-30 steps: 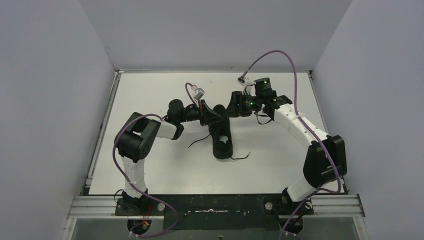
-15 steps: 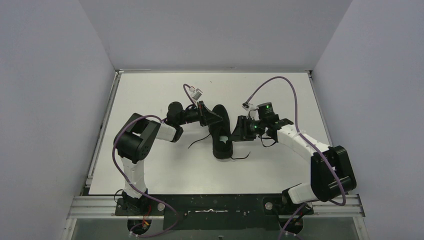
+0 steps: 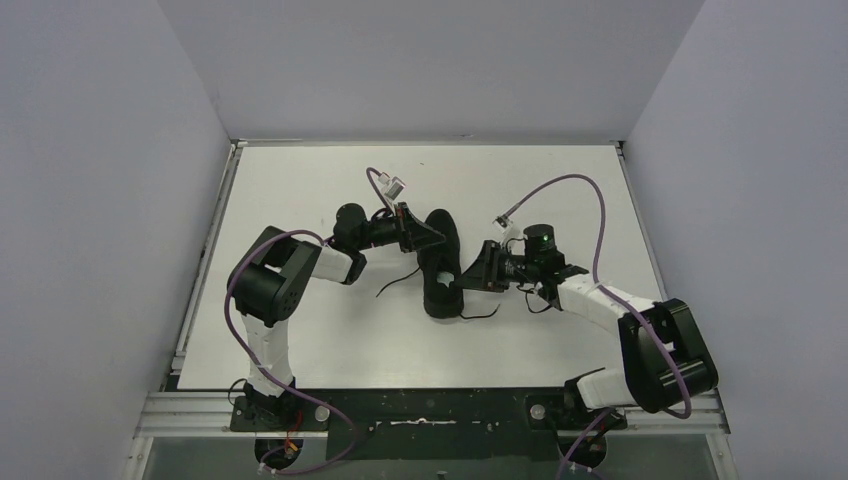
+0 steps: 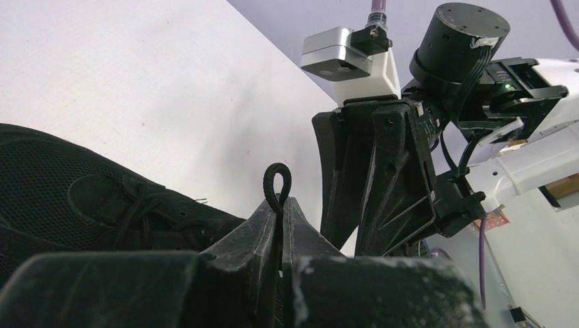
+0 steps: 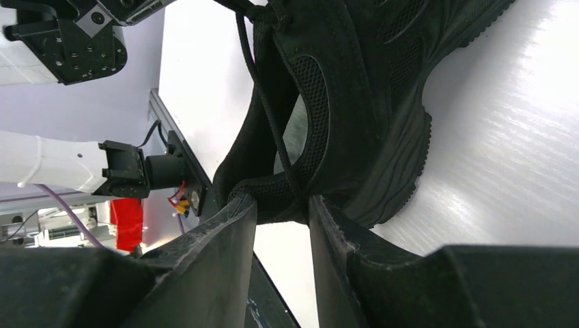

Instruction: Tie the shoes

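The black sneaker (image 3: 441, 262) lies mid-table with its toe away from the arms and a white patch inside its opening. My left gripper (image 3: 427, 237) is at the shoe's left side. In the left wrist view it (image 4: 281, 203) is shut on a small lace loop (image 4: 277, 183) that sticks up above the fingertips. My right gripper (image 3: 467, 284) is at the shoe's right side near the heel. In the right wrist view its jaws (image 5: 281, 199) stand open, with the heel collar (image 5: 273, 188) and a thin lace (image 5: 265, 113) right at the fingertips.
Loose lace ends trail on the white table (image 3: 300, 330), one to the shoe's left (image 3: 395, 281) and one to its right (image 3: 486, 315). Grey walls close in the left, right and back. A metal rail (image 3: 200, 410) runs along the near edge.
My right arm has swung from beside the shoe's toe down and toward the arms, to the shoe's right side at the heel. The left gripper and the shoe have hardly moved.
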Robot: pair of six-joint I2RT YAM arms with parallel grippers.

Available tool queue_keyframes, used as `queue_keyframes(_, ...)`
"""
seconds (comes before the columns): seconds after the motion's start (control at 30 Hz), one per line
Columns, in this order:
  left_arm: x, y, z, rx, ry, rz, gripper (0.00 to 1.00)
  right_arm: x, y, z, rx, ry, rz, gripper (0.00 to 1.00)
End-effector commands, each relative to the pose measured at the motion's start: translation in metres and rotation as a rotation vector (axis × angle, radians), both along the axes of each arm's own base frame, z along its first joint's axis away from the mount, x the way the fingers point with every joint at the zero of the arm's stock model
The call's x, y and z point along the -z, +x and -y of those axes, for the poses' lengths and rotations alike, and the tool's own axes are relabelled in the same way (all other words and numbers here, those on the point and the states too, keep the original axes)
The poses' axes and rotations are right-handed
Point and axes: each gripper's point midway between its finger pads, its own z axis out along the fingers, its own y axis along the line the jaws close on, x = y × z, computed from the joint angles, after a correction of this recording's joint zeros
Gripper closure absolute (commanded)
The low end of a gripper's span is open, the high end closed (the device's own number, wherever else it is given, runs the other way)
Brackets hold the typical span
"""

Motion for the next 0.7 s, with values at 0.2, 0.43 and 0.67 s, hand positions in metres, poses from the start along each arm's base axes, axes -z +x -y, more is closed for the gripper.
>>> queue_keyframes(0.2,-0.048,0.0,0.001,0.009,-0.067,0.114,1.0,-0.014,0.009,-0.006,0.052,0.137,0.056,0.83)
queue_keyframes(0.43,-0.057,0.001,-0.001,-0.01,-0.084,0.106,1.0,-0.016,0.012,0.001,0.087,0.101,0.073,1.0)
queue_keyframes(0.67,-0.047,0.008,-0.012,-0.095,-0.094,0.008,1.0,-0.048,0.021,0.017,0.073,-0.061,0.172,1.0)
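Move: The lace strand hangs between the right hand's parted fingertips, practically at the hand point. From there the shoe's middle is about 4 cm ahead, 4 cm left and 5 cm down; the lace's loose end lies on the table some 5 cm back, 6 cm right and 8 cm lower. From the left hand, shut on its loop, that strand lies about 10 cm back, 3 cm right and 4 cm below. The right fingers close fully and pinch the lace strand hanging beside the shoe's heel, the hand almost still but for a roll of about 5 degrees that it then undoes. With the lace gripped, it starts upward and to the right, away from the shoe, about 1 cm each way. The left fingers keep the loop pinched, rising barely half a centimetre. ##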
